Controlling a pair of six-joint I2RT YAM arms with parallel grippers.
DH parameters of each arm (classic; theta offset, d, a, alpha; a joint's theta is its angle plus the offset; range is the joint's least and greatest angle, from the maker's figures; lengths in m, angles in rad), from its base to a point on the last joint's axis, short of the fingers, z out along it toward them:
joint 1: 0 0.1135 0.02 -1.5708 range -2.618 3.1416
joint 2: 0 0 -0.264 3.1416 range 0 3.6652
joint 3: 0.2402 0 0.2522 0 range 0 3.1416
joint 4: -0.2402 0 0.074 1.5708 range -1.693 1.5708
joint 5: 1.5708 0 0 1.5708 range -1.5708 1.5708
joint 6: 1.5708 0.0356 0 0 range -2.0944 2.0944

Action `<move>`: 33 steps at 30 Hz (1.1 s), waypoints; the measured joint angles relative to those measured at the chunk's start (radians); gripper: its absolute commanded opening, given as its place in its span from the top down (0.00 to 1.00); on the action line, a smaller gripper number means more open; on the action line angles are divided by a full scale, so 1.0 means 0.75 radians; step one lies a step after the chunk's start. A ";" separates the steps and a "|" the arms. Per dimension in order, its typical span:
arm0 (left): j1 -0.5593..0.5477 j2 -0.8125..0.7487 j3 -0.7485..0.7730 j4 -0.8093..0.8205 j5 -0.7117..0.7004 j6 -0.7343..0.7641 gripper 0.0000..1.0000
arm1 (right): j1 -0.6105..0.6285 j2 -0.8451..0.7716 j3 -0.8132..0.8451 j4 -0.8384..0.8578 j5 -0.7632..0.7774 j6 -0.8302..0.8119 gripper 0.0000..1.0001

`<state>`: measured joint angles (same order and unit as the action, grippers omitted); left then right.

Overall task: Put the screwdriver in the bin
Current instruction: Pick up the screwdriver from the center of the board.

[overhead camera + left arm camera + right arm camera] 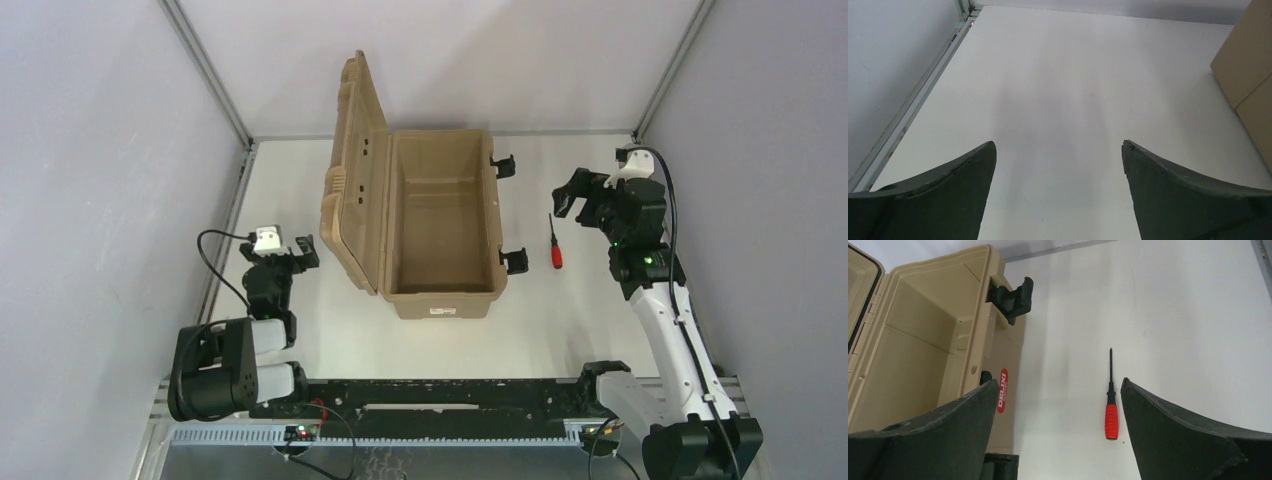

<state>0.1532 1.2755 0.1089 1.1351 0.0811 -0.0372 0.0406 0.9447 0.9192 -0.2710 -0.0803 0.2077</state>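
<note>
The screwdriver [554, 246], red handle and thin dark shaft, lies on the white table just right of the bin. In the right wrist view the screwdriver [1111, 416] lies below, between the fingers and close to the right one. The bin [440, 292] is a tan case standing open, lid [356, 190] tilted up on its left, two black latches [512, 260] on its right side; it also shows in the right wrist view [918, 355]. My right gripper [577, 195] is open and empty, hovering above the table right of the screwdriver. My left gripper [297, 252] is open and empty, left of the bin.
Grey walls with metal frame rails [228, 215] close in the table on the left, back and right. The bin's corner [1248, 75] shows at the right of the left wrist view. A black rail [440, 395] runs along the near edge between the arm bases.
</note>
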 measured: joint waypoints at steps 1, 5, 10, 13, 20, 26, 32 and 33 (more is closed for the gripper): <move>0.000 0.000 0.000 0.000 0.000 0.000 0.00 | 0.000 0.000 0.000 0.000 0.000 0.000 0.00; 0.000 0.000 0.000 0.000 0.000 0.000 0.00 | 0.000 0.002 0.000 0.000 0.001 -0.001 0.00; 0.000 0.000 0.000 0.000 0.000 0.000 0.00 | 0.000 0.010 0.016 -0.011 -0.010 -0.001 0.00; 0.000 0.000 0.000 0.000 0.000 0.000 0.00 | 0.001 0.033 0.064 -0.040 -0.014 -0.002 0.00; 0.000 0.000 0.000 0.000 0.000 0.000 0.00 | 0.010 0.149 0.262 -0.180 -0.013 -0.004 0.00; 0.001 0.000 0.000 0.000 0.000 0.000 0.00 | 0.022 0.378 0.554 -0.388 0.008 -0.011 0.00; 0.000 0.000 0.000 0.000 0.000 -0.001 0.00 | 0.027 0.624 0.796 -0.615 0.047 -0.016 0.00; 0.000 0.000 0.000 0.000 0.000 0.000 0.00 | 0.028 0.656 0.812 -0.638 0.052 -0.017 0.00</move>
<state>0.1532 1.2755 0.1089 1.1351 0.0811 -0.0372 0.0620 1.4368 1.5284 -0.7494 -0.0410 0.1951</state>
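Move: The screwdriver lies on the board almost beneath my right hand, about 26 cm down, roughly 2 cm ahead and 3 cm to the right. The open bin's middle is some 25 cm to my left and 4 cm ahead; on its near side, the far latch sits about 10 cm left and 11 cm ahead, the near latch 10 cm left and 9 cm back. From my idle left hand, the screwdriver is roughly 63 cm right and 2 cm ahead. After a brief hold, I carry my empty right hand forward about 6 cm in an arc high over the screwdriver, rising some 3 cm and then dropping back to nearly the starting height by the end. As I go, I tip the open fingers down by about 20 degrees, still touching nothing. ##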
